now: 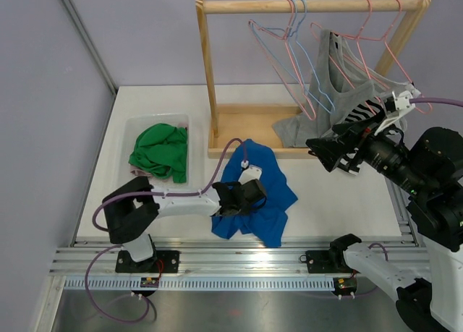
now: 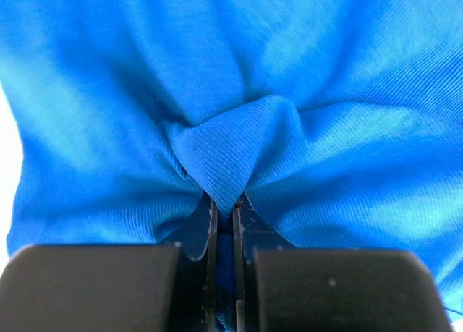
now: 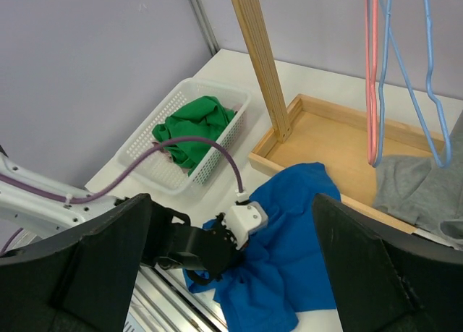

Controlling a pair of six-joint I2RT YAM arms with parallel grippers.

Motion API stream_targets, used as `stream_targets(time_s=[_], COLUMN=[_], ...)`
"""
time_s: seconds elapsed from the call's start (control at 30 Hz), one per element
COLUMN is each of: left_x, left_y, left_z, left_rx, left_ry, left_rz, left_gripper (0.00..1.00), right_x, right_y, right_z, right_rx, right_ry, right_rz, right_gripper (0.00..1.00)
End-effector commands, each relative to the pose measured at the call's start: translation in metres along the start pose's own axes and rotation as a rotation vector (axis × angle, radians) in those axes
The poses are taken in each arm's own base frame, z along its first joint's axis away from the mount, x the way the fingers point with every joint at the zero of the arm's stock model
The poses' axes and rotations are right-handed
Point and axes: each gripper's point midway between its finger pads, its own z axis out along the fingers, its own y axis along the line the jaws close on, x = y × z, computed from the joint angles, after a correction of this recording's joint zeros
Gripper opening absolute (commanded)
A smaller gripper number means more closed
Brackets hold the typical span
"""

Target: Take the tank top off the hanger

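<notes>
A blue garment lies crumpled on the white table in front of the wooden rack. My left gripper is shut on a pinched fold of it; the left wrist view shows the fabric bunched between the closed jaws. A grey tank top hangs from a pink hanger at the rack's right end, its lower part draped into the rack's tray. My right gripper is open and empty, raised in front of the grey tank top; in its own view it looks down on the blue garment.
The wooden rack holds several empty pink and blue wire hangers. Its wooden tray base sits behind the blue garment. A white basket with green cloth stands at the left.
</notes>
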Motion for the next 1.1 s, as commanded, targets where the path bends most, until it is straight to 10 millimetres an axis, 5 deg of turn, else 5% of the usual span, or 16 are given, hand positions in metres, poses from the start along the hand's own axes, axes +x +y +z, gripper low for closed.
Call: stream_targets(time_s=[0.0, 0.13, 0.43, 0.57, 0.77, 0.93, 1.07], left_x=[-0.035, -0.096, -0.18, -0.2, -0.208, -0.2, -0.199], left_y=[0.033, 0.072, 0.169, 0.211, 0.262, 0.303, 0.326], left_z=[-0.05, -0.132, -0.291, -0.328, -0.313, -0.275, -0.224], left_rx=[-0.104, -0.189, -0.385, -0.46, -0.571, -0.588, -0.541], left_ry=[-0.125, -0.339, -0.623, -0.668, -0.586, -0.469, -0.349], left_rz=[-0.057, -0.129, -0.243, -0.296, -0.329, -0.384, -0.407], left_gripper=[0.0, 0.0, 0.0, 0.0, 0.0, 0.0, 0.0], right_x=[-0.009, -0.003, -0.005, -0.006, -0.009, -0.023, -0.032], right_y=[0.005, 0.001, -0.002, -0.003, -0.008, -0.027, -0.037], right_z=[-0.009, -0.008, -0.01, -0.008, -0.009, -0.007, -0.002], right_rx=[-0.02, -0.004, 0.014, 0.017, 0.05, 0.17, 0.221], right_ry=[-0.054, -0.048, -0.054, -0.053, -0.063, -0.086, -0.118], right_rz=[-0.032, -0.03, -0.043, -0.042, -0.048, -0.036, -0.037], right_gripper=[0.99, 0.99, 1.0, 0.99, 0.99, 0.99, 1.0])
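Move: About 30 cm to the left and 18 cm ahead of the left hand, at nearly its own height, lies the middle of the white basket; the green tank top in it is about 29 cm to the left and 19 cm ahead. The rack's left post stands on its foot some 30 cm ahead and 12 cm to the left. From the right hand the basket is roughly 20 cm ahead, 43 cm to the left and 44 cm below. Lifting the blue tank top off the table in its still-shut fingers, the left hand climbs steeply while swinging about 30 cm left and some way forward, then sinks a little over the white basket. Its wrist turns roughly 40 degrees counter-clockwise, fingertips tilting up and then partly back down. Late on, the open right hand eases slightly right and forward. ##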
